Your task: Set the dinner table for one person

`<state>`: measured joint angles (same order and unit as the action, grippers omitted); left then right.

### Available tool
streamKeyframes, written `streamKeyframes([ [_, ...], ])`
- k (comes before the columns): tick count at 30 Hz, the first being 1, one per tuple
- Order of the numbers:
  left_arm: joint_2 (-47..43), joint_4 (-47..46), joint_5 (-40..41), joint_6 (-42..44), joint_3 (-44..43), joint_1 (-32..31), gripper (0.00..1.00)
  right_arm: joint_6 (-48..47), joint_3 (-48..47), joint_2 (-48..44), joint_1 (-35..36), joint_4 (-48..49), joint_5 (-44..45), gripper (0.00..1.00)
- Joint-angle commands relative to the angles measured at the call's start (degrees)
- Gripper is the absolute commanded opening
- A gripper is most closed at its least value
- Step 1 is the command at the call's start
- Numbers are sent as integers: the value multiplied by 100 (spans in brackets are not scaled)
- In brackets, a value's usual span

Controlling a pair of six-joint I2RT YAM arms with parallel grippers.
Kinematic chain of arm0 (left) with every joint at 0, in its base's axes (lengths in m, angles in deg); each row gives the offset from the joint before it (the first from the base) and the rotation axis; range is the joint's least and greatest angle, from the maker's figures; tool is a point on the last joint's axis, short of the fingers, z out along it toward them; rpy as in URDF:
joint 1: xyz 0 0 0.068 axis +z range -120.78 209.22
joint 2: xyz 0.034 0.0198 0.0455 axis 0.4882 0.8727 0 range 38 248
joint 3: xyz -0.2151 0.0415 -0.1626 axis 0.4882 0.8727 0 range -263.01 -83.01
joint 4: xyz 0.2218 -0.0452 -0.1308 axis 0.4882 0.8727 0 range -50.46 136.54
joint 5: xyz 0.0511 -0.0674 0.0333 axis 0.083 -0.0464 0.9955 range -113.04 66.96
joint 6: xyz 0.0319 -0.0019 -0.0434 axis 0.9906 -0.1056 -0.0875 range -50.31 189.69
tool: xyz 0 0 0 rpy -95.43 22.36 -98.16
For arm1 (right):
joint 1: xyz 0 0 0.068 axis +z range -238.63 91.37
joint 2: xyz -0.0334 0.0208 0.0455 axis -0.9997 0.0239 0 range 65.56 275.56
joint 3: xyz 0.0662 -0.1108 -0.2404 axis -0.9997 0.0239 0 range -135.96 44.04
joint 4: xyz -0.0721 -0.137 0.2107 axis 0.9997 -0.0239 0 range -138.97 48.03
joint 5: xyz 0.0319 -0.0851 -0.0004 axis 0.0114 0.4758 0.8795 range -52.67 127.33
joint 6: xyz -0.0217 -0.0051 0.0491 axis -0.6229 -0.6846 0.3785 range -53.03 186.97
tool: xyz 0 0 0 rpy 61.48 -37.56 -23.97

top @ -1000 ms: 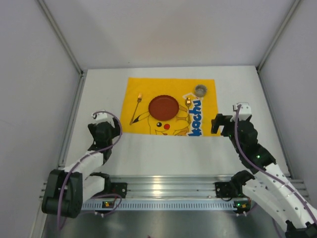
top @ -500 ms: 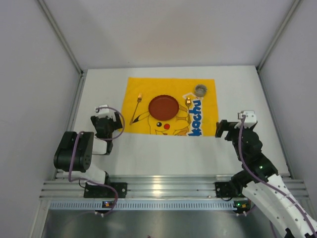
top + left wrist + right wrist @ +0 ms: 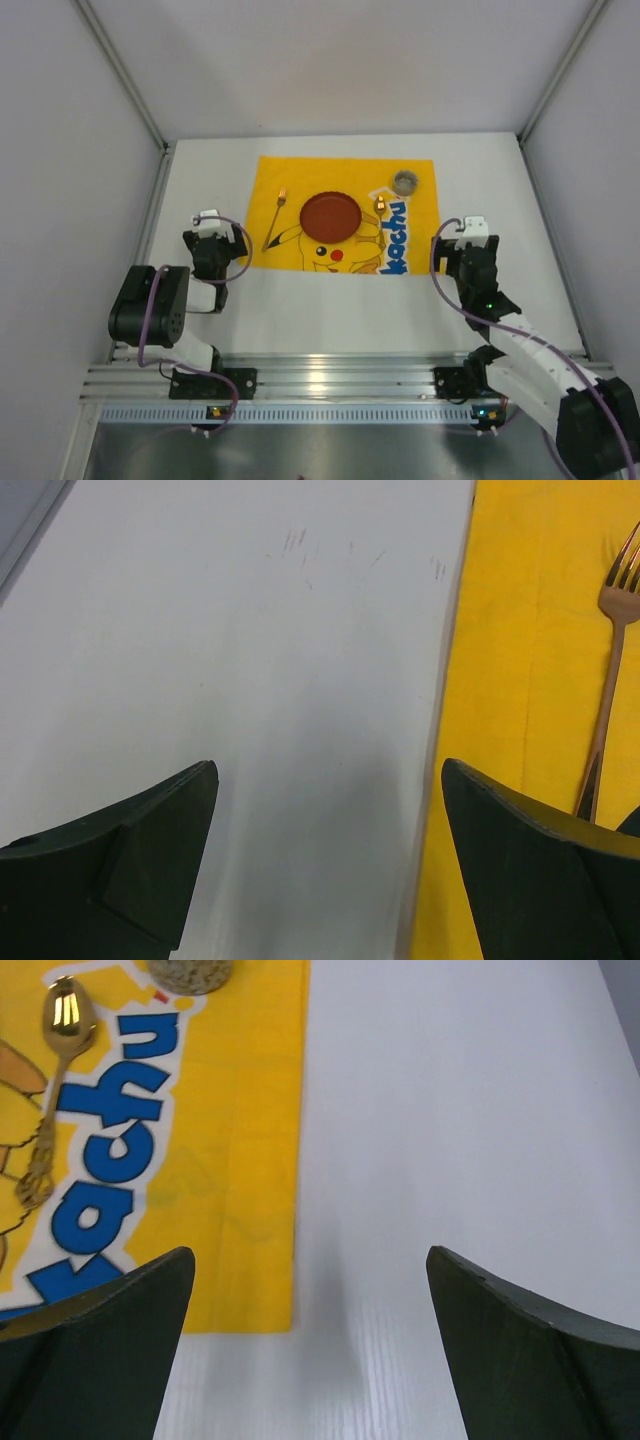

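Note:
The dinner table (image 3: 500,180) is a broad white top carrying a yellow cartoon mat (image 3: 345,165). A red plate (image 3: 330,214) sits at the mat's middle, a fork (image 3: 275,220) to its left and a gold spoon (image 3: 381,215) to its right. A small grey cup (image 3: 405,182) stands at the mat's far right corner. My left gripper (image 3: 212,238) hovers open over bare table just off the mat's left edge (image 3: 530,680), the fork (image 3: 605,680) ahead to its right. My right gripper (image 3: 452,248) is open beside the mat's near right corner (image 3: 230,1140), with the spoon (image 3: 55,1060) ahead on the left.
A ribbed aluminium rail (image 3: 330,385) runs along the near edge, carrying both arm bases. Grey walls enclose the table on the left, right and far sides. Bare white tabletop (image 3: 250,630) lies left of the mat and more of it (image 3: 450,1110) to the right.
The left arm folded back, elbow raised near its base, and its gripper stayed by the mat's left edge. The right arm drew in too, and its gripper remained near the mat's right edge.

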<state>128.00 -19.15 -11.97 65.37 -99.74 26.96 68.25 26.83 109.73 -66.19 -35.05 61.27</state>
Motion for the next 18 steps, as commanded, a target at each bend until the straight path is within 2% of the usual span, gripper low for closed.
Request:
streamKeyframes([
  [1, -26, -450, -70, 45, -93, 15, 99, 22, 339, 747, -1000, 2297, -845, 100],
  [3, -26, -450, -70, 45, -93, 15, 99, -83, 455, 1224, -1258, 3048, -1119, 100],
  [5, -26, -450, -61, 45, -93, 15, 99, -337, 570, 1875, -1557, 4234, -1312, 100],
  [8, -26, -450, -70, 45, -93, 15, 99, -321, 491, 2649, -1725, 5211, -1585, 100],
  [10, -26, -450, -61, 45, -93, 15, 99, -550, 438, 3200, -1847, 5503, -1874, 100],
  [13, -35, -450, -61, 45, -93, 15, 99, -621, 596, 3904, -1962, 6705, -2359, 100],
  [15, -35, -450, -61, 45, -93, 15, 99, -454, 430, 3837, -1954, 6175, -1965, 100],
  [18, -43, -441, -61, 45, -93, 15, 99, -383, 386, 3854, -1962, 6147, -1797, 100],
])
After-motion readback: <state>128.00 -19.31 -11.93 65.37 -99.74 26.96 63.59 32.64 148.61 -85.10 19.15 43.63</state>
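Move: Both hands are empty and the setting is already laid on the yellow mat. The plate's middle lies about 33 cm left of the right hand, 13 cm ahead and 11 cm below. The cup is some 21 cm ahead of that hand, 11 cm left and 9 cm down; the spoon is 10 cm ahead, 20 cm left and 11 cm down. From the left hand, the plate is about 30 cm right, 8 cm ahead and 6 cm below. Down and to the right first, then mostly forward at a nearly level height, the right hand settles over the bare table beside the mat's right edge, ending about 7 cm farther out and 4 to 5 cm both lower and farther right. Late on, its fingers tip up by under 10 degrees; they stay wide open and touch nothing. ##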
